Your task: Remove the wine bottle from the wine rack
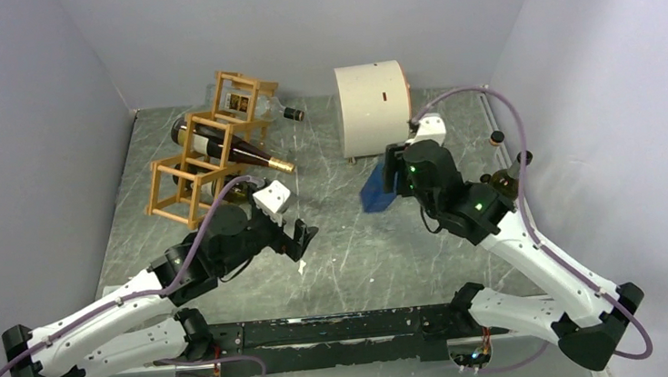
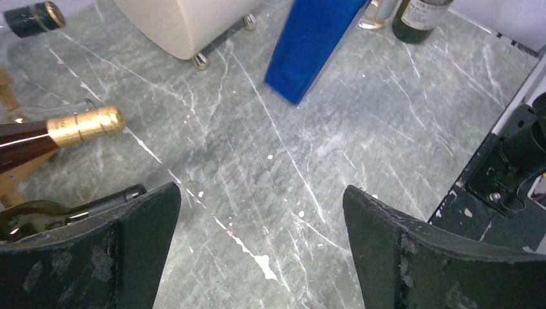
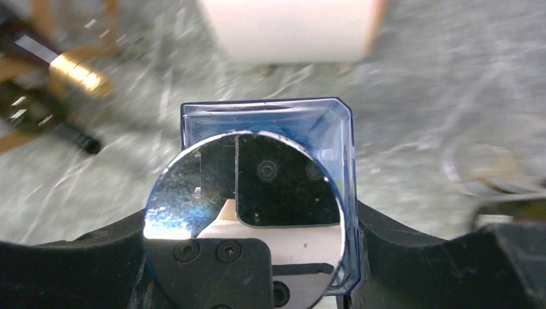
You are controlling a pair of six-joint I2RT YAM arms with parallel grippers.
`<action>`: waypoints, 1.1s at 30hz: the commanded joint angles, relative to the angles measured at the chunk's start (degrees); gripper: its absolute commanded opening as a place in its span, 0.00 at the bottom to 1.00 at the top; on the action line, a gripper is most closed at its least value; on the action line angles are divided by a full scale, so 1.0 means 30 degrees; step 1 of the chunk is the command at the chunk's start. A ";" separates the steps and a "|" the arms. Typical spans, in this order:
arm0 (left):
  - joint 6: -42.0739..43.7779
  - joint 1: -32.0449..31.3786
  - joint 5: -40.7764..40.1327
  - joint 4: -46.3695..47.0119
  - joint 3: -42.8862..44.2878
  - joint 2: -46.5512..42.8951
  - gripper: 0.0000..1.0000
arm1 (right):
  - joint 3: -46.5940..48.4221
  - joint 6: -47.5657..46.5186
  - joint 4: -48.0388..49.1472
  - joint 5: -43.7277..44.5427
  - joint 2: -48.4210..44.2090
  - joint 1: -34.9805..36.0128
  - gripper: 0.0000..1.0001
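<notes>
The orange-brown wine rack (image 1: 185,179) stands at the back left. A dark bottle with a gold cap (image 1: 234,148), a clear bottle (image 1: 280,112) and a green bottle (image 1: 236,190) lie in it. My right gripper (image 1: 390,180) is shut on a blue square wine bottle (image 1: 374,194), held tilted away from the rack in front of the drum. In the right wrist view the blue bottle's mirrored round end (image 3: 244,219) fills the gap between the fingers of that gripper (image 3: 251,232). My left gripper (image 1: 304,240) is open and empty over the table, near the rack's front; its jaws (image 2: 261,190) stand wide.
A cream cylindrical drum (image 1: 373,107) on small feet stands at the back centre. Two upright bottles (image 2: 418,16) show at the table's right side in the left wrist view. Grey walls close in the marble table (image 1: 345,251) on three sides.
</notes>
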 commanded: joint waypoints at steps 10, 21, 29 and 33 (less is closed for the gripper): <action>-0.0996 -0.0073 -0.2272 -0.1218 0.1659 -0.1121 0.99 | 0.0097 -0.3487 0.5390 1.0566 0.0573 -0.2208 0.00; -0.2236 -0.0072 -0.3024 -0.2418 0.1562 -0.3057 0.98 | -0.1129 -0.3067 0.8186 0.7082 0.2236 -0.6335 0.00; -0.2328 -0.0072 -0.3393 -0.2836 0.2118 -0.2720 0.98 | -0.2009 -0.2050 0.8388 0.5425 0.2946 -0.7632 0.00; -0.2447 -0.0072 -0.3257 -0.2616 0.2050 -0.2511 0.98 | -0.2344 -0.1789 0.8143 0.4986 0.2985 -0.7835 0.00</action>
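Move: The right hand already holds the blue bottle in the air; the clear table it is bound for lies some 16 cm to its right, 10 cm ahead and 24 cm below. The tall clear bottle stands about 25 cm right and 6 cm ahead, the dark wine bottle 32 cm right and 3 cm back, the white drum 22 cm ahead and 2 cm left. From the empty left hand, the green wine bottle lies roughly 18 cm ahead, 15 cm left, 12 cm below. Keeping its grip on the blue bottle, the right hand swings about 15 cm right and 9 cm forward past the front of the white drum towards the bottles at the table's right edge, turning some 30 degrees clockwise with its left side dipping, and after a small rise sinks to end about 4 cm lower. The left hand stays wide open and empty, lifting and easing left about 4 cm each, turning slightly counter-clockwise before it comes to rest. ##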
